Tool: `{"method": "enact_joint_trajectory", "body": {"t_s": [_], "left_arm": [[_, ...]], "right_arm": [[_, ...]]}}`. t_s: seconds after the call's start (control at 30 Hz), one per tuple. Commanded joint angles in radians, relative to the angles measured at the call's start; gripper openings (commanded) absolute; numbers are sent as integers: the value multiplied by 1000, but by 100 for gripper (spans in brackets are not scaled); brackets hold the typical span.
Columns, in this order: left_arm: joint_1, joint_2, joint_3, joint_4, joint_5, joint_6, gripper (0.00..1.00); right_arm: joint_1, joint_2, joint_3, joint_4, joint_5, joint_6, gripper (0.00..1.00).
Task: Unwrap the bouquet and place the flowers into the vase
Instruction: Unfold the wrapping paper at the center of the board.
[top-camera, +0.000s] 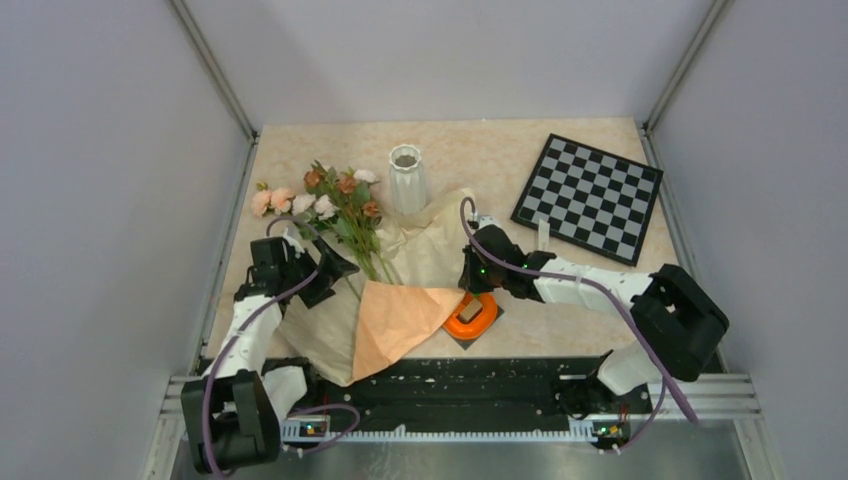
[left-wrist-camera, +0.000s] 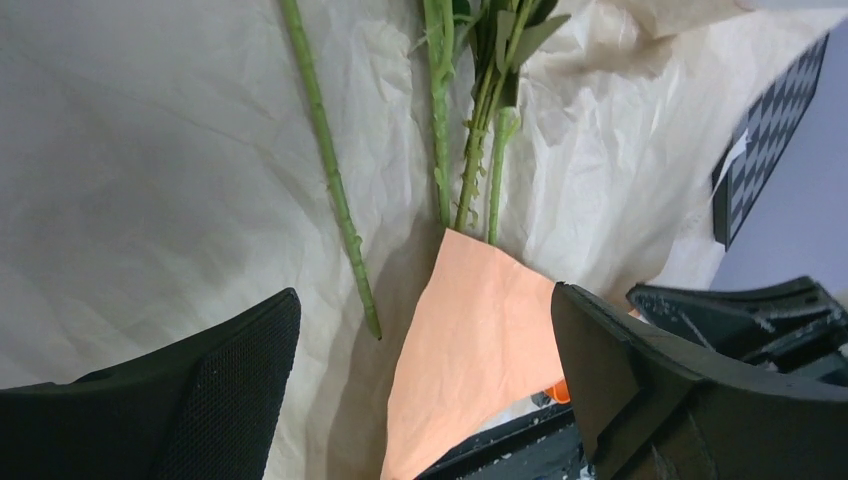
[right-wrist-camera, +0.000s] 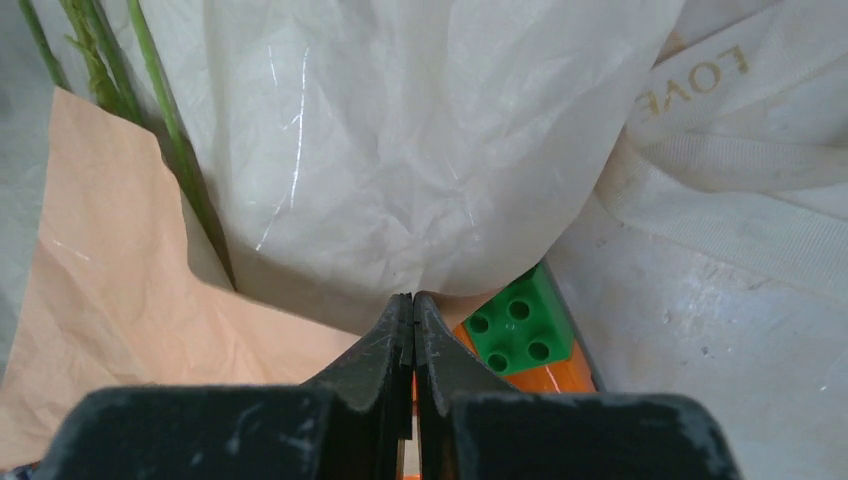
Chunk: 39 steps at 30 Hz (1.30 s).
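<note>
The bouquet's wrap lies unfolded: pale crinkled paper (top-camera: 425, 245) with a peach-orange sheet (top-camera: 405, 320) folded over its near part. The flowers (top-camera: 335, 200) lie on it, blooms toward the back left, green stems (left-wrist-camera: 330, 180) running under the peach sheet (left-wrist-camera: 480, 330). My left gripper (top-camera: 330, 268) hangs open above the stem ends (left-wrist-camera: 425, 300), holding nothing. My right gripper (top-camera: 470, 275) is shut (right-wrist-camera: 413, 297), its tips pinching the near edge of the pale paper (right-wrist-camera: 400, 150). The white ribbed vase (top-camera: 406, 178) stands upright behind the paper.
A checkerboard (top-camera: 588, 196) lies at the back right. An orange ring (top-camera: 472, 315) on a dark mat sits just under the right gripper, with a green brick (right-wrist-camera: 520, 325) on it. A cream ribbon printed LOVE (right-wrist-camera: 700, 85) lies right of the paper.
</note>
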Motion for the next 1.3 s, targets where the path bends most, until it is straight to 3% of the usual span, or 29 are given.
{"method": "enact_joint_trajectory", "body": {"t_s": [0.0, 0.23, 0.43, 0.6, 0.73, 0.9, 1.27], "left_arm": [[-29, -42, -26, 31, 57, 15, 99], [-88, -66, -86, 73, 80, -34, 96], [-136, -92, -124, 93, 101, -57, 81], [-189, -100, -154, 112, 103, -90, 73], [-248, -92, -170, 128, 88, -104, 70], [-281, -103, -166, 95, 52, -86, 59], [-383, -180, -187, 128, 148, -63, 28]], "right_arm": [[-33, 44, 102, 63, 55, -54, 0], [-77, 107, 163, 92, 42, -87, 0], [-82, 104, 175, 68, 54, -102, 0], [-82, 61, 149, 64, 58, -100, 22], [-82, 18, 134, 54, 67, -98, 34], [-82, -40, 120, 31, 85, -100, 37], [-82, -155, 100, -14, 129, -121, 40]]}}
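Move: The peach flap's left edge lies about 6 cm right of the left hand, 6 back and 4 below; the flower stems' ends are some 9 cm right, 1 ahead and 6 below. The right hand already pinches the paper's corner; its release spot is about 6 cm ahead, 1 left and 1 above, and the orange ring lies 6 behind, 1 right and 4 below. Right carries corner 5 cm forward, releases, rises; left reaches 11 cm right-back, fingers narrowing around flap's left edge. ##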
